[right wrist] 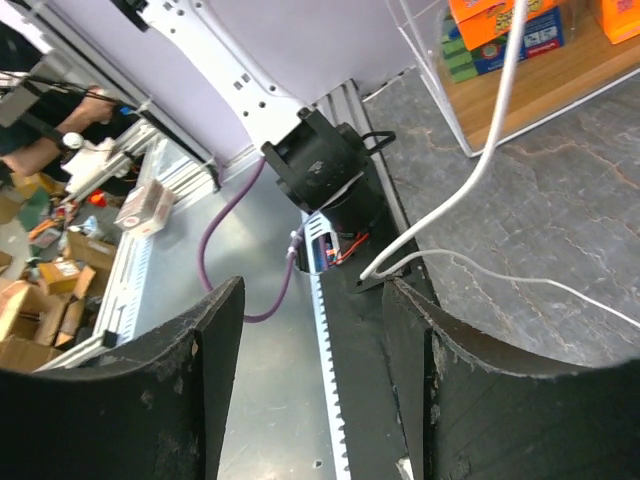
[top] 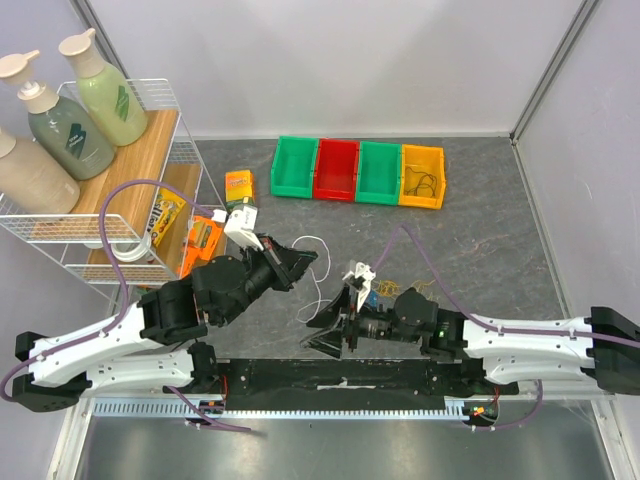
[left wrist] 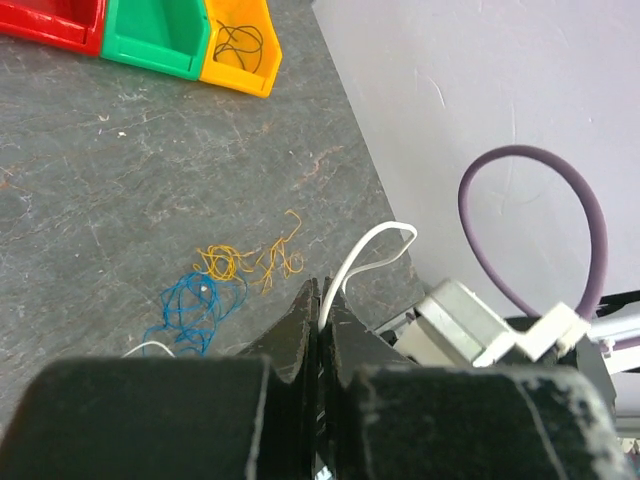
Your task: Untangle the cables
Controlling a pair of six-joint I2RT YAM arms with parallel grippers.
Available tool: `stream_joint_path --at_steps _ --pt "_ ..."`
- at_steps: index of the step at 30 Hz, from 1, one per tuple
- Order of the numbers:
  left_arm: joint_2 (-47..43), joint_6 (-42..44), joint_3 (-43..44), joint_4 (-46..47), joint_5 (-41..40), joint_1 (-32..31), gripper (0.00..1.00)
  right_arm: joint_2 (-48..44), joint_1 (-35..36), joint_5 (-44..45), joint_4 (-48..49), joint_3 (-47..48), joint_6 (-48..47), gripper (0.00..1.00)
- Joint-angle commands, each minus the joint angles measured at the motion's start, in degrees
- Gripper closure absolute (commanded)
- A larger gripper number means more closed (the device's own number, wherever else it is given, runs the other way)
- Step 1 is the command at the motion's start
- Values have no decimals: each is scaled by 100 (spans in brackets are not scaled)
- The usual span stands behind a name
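Note:
A white cable (left wrist: 372, 243) sticks out of my left gripper (left wrist: 321, 296), which is shut on it; in the top view this gripper (top: 300, 262) hovers left of centre. The cable hangs down to my right gripper (top: 335, 320). In the right wrist view a bend in the cable lies just beyond the tip of the right-hand finger (right wrist: 400, 330). My right gripper (right wrist: 315, 290) is open, with nothing between its fingers. A blue cable (left wrist: 195, 300) and a yellow cable (left wrist: 245, 260) lie curled on the table. A black cable (left wrist: 243, 45) sits in the yellow bin (left wrist: 262, 80).
Green (top: 295, 167), red (top: 337, 169), green (top: 380, 171) and yellow (top: 440, 160) bins line the back. A wire rack (top: 186, 150) with bottles and snack boxes stands at left, orange boxes (top: 205, 235) beside it. The metal rail (right wrist: 330, 380) runs along the near table edge.

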Motion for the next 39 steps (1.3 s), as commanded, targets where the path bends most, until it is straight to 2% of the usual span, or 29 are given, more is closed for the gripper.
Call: stream_joint_path --at_steps 1,5,7,10,13,17,22,24,25,27,29,31,35,39 --pt "-83 -432 107 18 -350 -10 99 213 380 1334 70 459 -566 35" --pt "-91 -485 116 18 -315 -10 98 257 425 2013 -214 670 -699 36" --pt "-92 -485 107 10 -315 -10 98 310 425 2023 -188 749 -690 37" --pt "-100 -450 99 10 -367 -10 98 450 434 1848 -21 794 -603 46" --pt "-135 -388 99 1 -429 -10 98 530 442 1698 190 715 -453 63" --pt "-153 -239 55 -122 -534 -10 98 311 451 1750 -28 583 -356 99" --pt "-293 24 -182 -376 -552 -10 98 -356 390 1260 -397 258 -285 100" --pt "-381 139 -270 -526 -447 -10 79 -533 311 890 -940 423 -320 100" --pt "-425 218 -314 -596 -368 -10 63 -594 250 697 -1213 529 -303 100" --pt "-583 376 -402 -711 -140 -10 41 -595 -135 259 -1846 845 -137 100" --pt "-785 656 -481 -650 237 -19 31 -420 -732 -845 -2147 1214 161 100" --pt "-1039 920 -534 -545 641 -10 28 -236 -1216 -1753 -2139 1495 478 100" --pt "-1488 1263 -438 -439 1248 -19 28 11 -1692 -2485 -2349 2172 576 100" --pt "-1770 1597 -358 -132 2039 -19 34 397 -2096 -3197 -2771 2779 646 100"
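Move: The stretch of white cable hanging before the right hand's open fingers lies about 3 cm ahead, 2 cm left and 1 cm above it. The blue cables lie some 16 cm to that hand's right, roughly level fore-and-aft, and the yellow cable 27 cm right and 4 cm ahead, both about 22 cm below. From the left hand, still pinching the white cable, that stretch is about 12 cm back, level sideways and 8 cm lower. Right reaches forward 3 cm, pinches the white cable; left lets go, draws back; right lifts about 7 cm. ##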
